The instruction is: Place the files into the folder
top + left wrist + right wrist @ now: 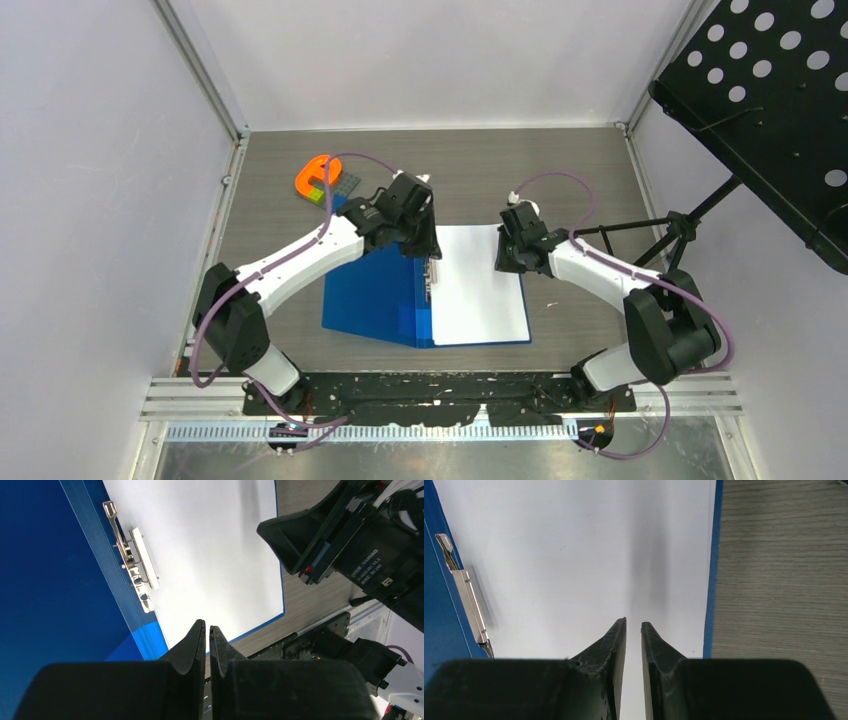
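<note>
The blue folder (370,295) lies open and flat on the table. The white files (480,285) rest on its right half, beside the metal clip (432,278) along the spine. My left gripper (428,246) hovers over the far end of the spine, shut and empty (207,625), with the clip (135,562) ahead of it. My right gripper (505,262) hangs over the far right part of the files (574,555). Its jaws (633,622) stand a narrow slit apart with nothing between them, and the folder's blue edge (713,580) runs just to its right.
An orange tool and a small tile of coloured pieces (320,180) lie at the back left. A black perforated music stand (770,90) looms on the right, with its tripod leg (640,225) reaching over the table behind the right arm. Metal frame rails border the table.
</note>
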You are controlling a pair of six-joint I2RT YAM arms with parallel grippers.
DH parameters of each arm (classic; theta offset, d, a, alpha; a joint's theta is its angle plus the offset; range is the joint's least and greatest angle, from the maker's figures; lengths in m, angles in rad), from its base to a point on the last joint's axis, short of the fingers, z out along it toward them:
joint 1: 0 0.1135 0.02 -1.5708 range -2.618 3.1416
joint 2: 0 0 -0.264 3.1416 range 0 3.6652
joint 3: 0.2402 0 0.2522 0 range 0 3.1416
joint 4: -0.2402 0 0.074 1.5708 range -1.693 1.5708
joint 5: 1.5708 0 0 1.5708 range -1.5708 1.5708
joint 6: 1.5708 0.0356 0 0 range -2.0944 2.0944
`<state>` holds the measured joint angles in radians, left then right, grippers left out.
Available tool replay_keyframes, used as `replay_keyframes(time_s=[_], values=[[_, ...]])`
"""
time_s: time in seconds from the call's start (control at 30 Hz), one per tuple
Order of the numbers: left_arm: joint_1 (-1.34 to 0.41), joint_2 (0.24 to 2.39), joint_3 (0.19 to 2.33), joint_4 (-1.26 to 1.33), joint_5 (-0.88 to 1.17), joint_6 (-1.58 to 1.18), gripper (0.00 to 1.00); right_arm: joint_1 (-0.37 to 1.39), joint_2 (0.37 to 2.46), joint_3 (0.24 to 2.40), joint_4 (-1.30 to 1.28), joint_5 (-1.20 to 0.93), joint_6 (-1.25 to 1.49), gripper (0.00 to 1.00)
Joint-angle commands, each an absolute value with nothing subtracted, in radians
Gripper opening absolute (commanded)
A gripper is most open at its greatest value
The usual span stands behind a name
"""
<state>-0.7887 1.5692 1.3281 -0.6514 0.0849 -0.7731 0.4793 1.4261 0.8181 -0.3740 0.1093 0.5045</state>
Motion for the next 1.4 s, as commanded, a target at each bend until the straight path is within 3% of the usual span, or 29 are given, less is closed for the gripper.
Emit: replay_keyframes(time_s=[0.0,0.5,0.83,0.93,1.1,1.23,1.37], values=[[-0.768,1.598,1.388,-0.673,0.115,-0.736,0.06,0.486,1.472,0.815,-0.272,0.081,0.514,0.23],[-0.743,1.619,1.379,-0.672,0.117,-0.733,0.05,0.502,1.561,0.792,-0.21,0.068,0.514,0.22],[-0.731,1.597,1.311,-0.669,0.069,-0.723,0.06,0.509,1.51,0.802,-0.231,0.071,0.52,0.22],[-0.727,1.603,1.268,-0.656,0.068,-0.716,0.07,0.508,1.472,0.796,-0.241,0.075,0.523,0.31],[-0.727,1.618,1.211,-0.615,0.087,-0.722,0.08,0.499,1.399,0.76,-0.253,0.099,0.53,0.61],[-0.728,1.629,1.184,-0.587,0.099,-0.729,0.08,0.473,1.359,0.709,-0.243,0.113,0.53,0.71],[-0.727,1.649,1.189,-0.581,0.101,-0.726,0.08,0.462,1.333,0.67,-0.232,0.111,0.533,0.75]])
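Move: The metal clip on the folder's spine lies about 3 cm ahead of the shut left fingers, 1 cm to their left and 15 cm below. Beside it the paper's middle is some 2 cm ahead and 9 cm to the right of the left hand. The right hand hovers low over the paper, whose middle is about 7 cm to its left, 1 cm back and 4 cm down; the clip is roughly 19 cm to its left, about level fore and aft. Downwards towards the clip goes the left hand, fingers kept shut: a small dip, a pause, then a longer drop drifting left, about 7 cm down in all, still clear of it. The right hand first sinks some 3.5 cm towards the paper and a little left, pauses, then rises 3 cm while its fingers spread from about a quarter to three quarters open, and eases back to the right. ##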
